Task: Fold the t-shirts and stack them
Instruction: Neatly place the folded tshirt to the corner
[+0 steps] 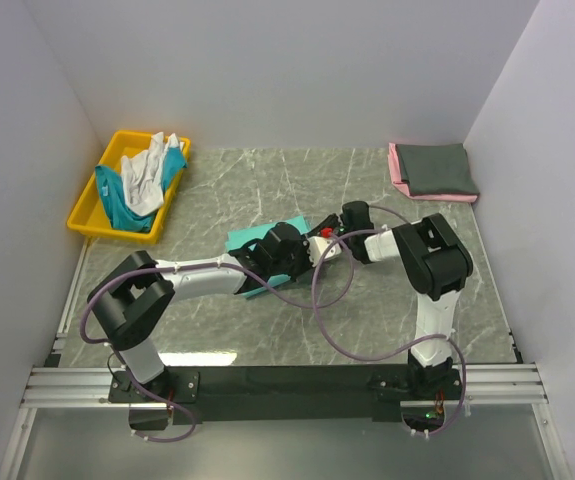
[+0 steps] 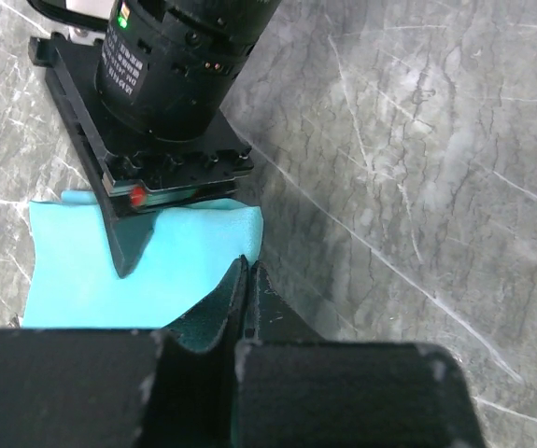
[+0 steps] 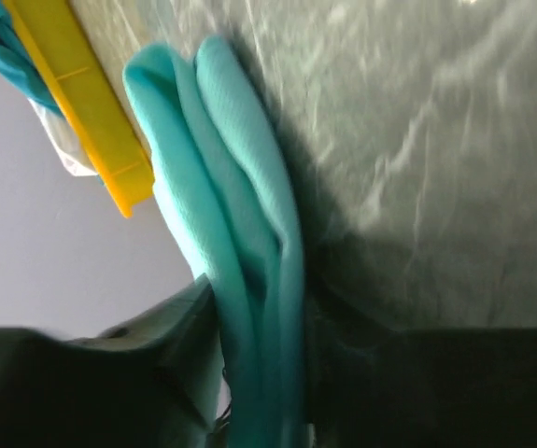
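Observation:
A sea-green t-shirt [image 1: 246, 243] lies folded at the middle of the table, partly hidden under both wrists. My right gripper [image 1: 329, 236] comes at it from the right. In the right wrist view, bunched layers of this shirt [image 3: 221, 168] run between the right gripper's [image 3: 259, 373] fingers, which press on both sides. My left gripper [image 2: 247, 266] is shut, its tips at the shirt's [image 2: 184, 271] right edge. I cannot tell whether cloth is pinched there. One right finger [image 2: 128, 245] rests on the cloth. In the top view the left gripper [image 1: 307, 250] meets the right one.
A dark grey shirt [image 1: 435, 168] lies folded on a pink one [image 1: 397, 175] at the back right. A yellow bin [image 1: 87, 218] at the back left holds a white shirt [image 1: 147, 175] and a teal one [image 1: 117, 205]. The bin's rim [image 3: 81, 103] shows in the right wrist view.

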You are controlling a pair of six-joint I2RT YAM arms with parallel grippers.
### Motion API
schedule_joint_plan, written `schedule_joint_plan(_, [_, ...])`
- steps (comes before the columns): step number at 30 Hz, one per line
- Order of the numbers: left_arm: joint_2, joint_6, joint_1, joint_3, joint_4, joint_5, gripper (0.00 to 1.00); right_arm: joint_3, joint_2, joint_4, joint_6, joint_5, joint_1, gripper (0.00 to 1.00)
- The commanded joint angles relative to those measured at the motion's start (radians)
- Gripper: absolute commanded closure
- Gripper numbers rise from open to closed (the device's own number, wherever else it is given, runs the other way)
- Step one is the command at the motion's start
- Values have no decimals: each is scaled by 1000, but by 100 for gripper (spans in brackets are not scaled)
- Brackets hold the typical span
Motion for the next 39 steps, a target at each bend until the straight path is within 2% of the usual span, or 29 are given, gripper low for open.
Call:
schedule_joint_plan(1, [-26,-20,3,31,57,38,99,47,22,9,-46,24,4,73])
schedule_joint_plan(3, [-31,-23,7,26,56,38,99,52,16,1,-73,25,2,92])
schedule_joint_plan(5, [-40,-35,12,25,45,46,93,61,7,-20,-105,22,-5,99])
schedule_joint_plan(6, [-62,-43,16,25,37,55,87,70,2,-37,-150,27,-11,100])
schedule_joint_plan(7, [-77,-58,29,25,13,64,75,84,-5,-69,-176,33,-16,100])
schedule_joint_plan(9, [-147,-78,53,20,-24,112,66,108,-33,-124,-280,57,-37,100])
schedule_joint_plan(10, [-175,-89,90,17,-44,132,58,142,-42,-162,-323,67,-45,100])
schedule_joint_plan(13, [-272,-126,170,17,-147,199,47,229,-84,-369,-535,145,-63,100])
schedule_joint_plan(14, [-293,-126,185,17,-180,199,43,249,-106,-408,-638,171,-65,100])
schedule_joint_plan(16, [-342,-128,228,18,-237,186,36,291,-125,-466,-720,225,-79,100])
schedule_joint_plan(18, [-371,-135,262,21,-282,170,16,323,-139,-534,-837,248,-96,100])
schedule_joint_plan(19, [-378,-144,273,25,-294,163,13,363,-136,-575,-872,252,-117,100])
schedule_joint_plan(20, [-381,-149,282,29,-308,158,3,389,-119,-601,-935,262,-129,100])
schedule_joint_plan(23, [-385,-166,314,43,-357,140,1,492,-73,-678,-1029,275,-192,100])
schedule_joint_plan(31, [-398,-183,397,35,-449,109,1,779,42,-735,-1225,332,-309,100])
schedule_joint_plan(39, [-402,-183,421,20,-451,86,1,1042,160,-752,-1362,338,-395,100])
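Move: The right fingers stand half open around the far right edge of the folded turquoise t-shirt, whose middle lies about 13 cm left and 8 cm back of them, slightly lower. The stack of folded shirts is some 39 cm right of this hand and 20 cm ahead, near its height. The left hand still holds the shirt's near right edge; the shirt's middle is about 12 cm left, 2 cm ahead and 5 cm below it. Right fingers pinch the t-shirt and carry it about 30 cm right-forward and up; left opens and withdraws left. ##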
